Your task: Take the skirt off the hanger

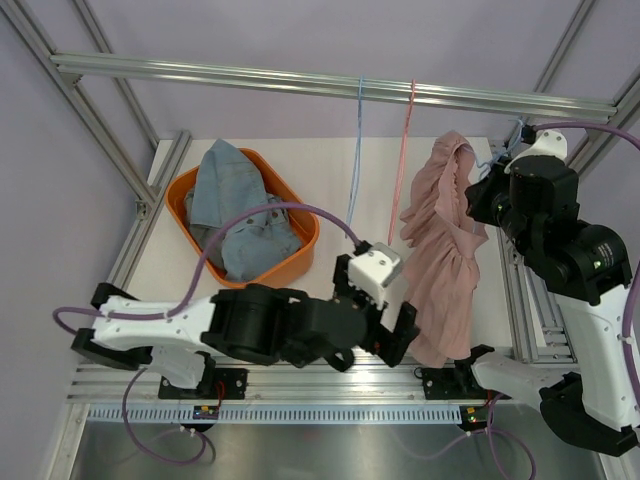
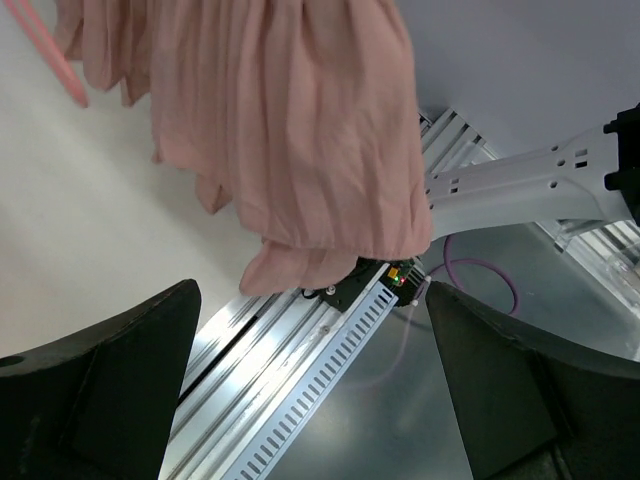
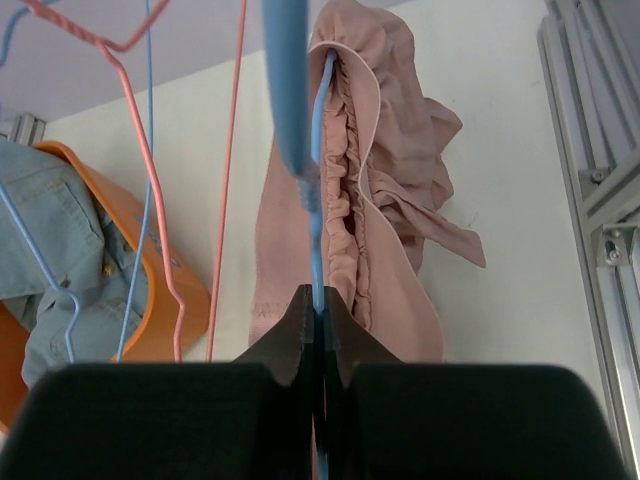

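The pink skirt hangs bunched at the right, its elastic waist threaded on a blue hanger. My right gripper is shut on that hanger's wire just beside the waistband, up at the skirt's top. My left gripper is open beside the skirt's lower hem, holding nothing. In the left wrist view the skirt's hem hangs above and ahead of the wide-apart fingers.
An orange basket with denim clothes sits at the left. An empty blue hanger and a pink one dangle from the overhead rail. Aluminium frame rails run along the table's edges.
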Controlling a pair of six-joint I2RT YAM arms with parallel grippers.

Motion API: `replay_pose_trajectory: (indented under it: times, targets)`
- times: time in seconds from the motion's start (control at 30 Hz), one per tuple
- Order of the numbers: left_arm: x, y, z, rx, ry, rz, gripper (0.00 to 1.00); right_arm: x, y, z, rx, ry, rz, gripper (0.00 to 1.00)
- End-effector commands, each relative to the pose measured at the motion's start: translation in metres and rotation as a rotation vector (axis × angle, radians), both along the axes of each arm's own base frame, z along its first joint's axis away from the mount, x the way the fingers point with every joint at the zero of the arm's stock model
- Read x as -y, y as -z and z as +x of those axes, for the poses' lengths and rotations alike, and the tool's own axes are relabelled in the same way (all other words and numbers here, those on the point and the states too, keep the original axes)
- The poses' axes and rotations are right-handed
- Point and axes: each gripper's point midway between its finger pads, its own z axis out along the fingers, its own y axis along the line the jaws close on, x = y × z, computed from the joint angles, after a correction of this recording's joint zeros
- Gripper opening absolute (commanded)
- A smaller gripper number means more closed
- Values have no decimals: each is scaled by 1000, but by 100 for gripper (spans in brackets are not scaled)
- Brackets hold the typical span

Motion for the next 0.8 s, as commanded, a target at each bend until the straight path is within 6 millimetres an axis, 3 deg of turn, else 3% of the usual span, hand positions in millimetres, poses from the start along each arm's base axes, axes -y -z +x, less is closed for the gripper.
replay_pose_trajectory:
  times: [0.0,0.03,0.13,0.17,0.57,0.77]
  targets:
    - [11,-13,6,113,-105,48,99,-4,3,-10,-22,2,82,0]
    - [27,-14,3,121,-102,59,99,-5,6,-11,-37,-3,87,0]
    - [50,0,0,155,-98,129,99,-11,13,-16,-83,-24,109,0]
    - [55,-12,-1,152,-95,101,99,-14,14,-18,-94,-37,116,0]
    - [89,3,-14,143,-32,102,99,-22,0,-30,-100,-77,185,0]
    - [107,3,-16,128,-3,66,99,-26,4,-29,-108,-87,201,0]
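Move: The pink skirt hangs on the blue hanger held in the right hand. Its middle is about 10 cm to the left hand's right, 8 cm ahead and slightly lower; from the right hand it is some 5 cm left, 2 cm ahead and 14 cm below. The empty pink hanger stands about 11 cm left and 12 cm ahead of the right hand, the empty blue hanger 19 cm left and 12 cm ahead, both near its height. Rightward, quickly at first, the left hand travels about 9 cm towards the hanging skirt, sinking a little and rolling some 10 degrees; it nearly halts midway, then creeps on, fingers still wide open. The right hand keeps its shut grip on the blue hanger and eases back, down and slightly left, fingertips tipping downward, bringing the skirt towards the left hand. ##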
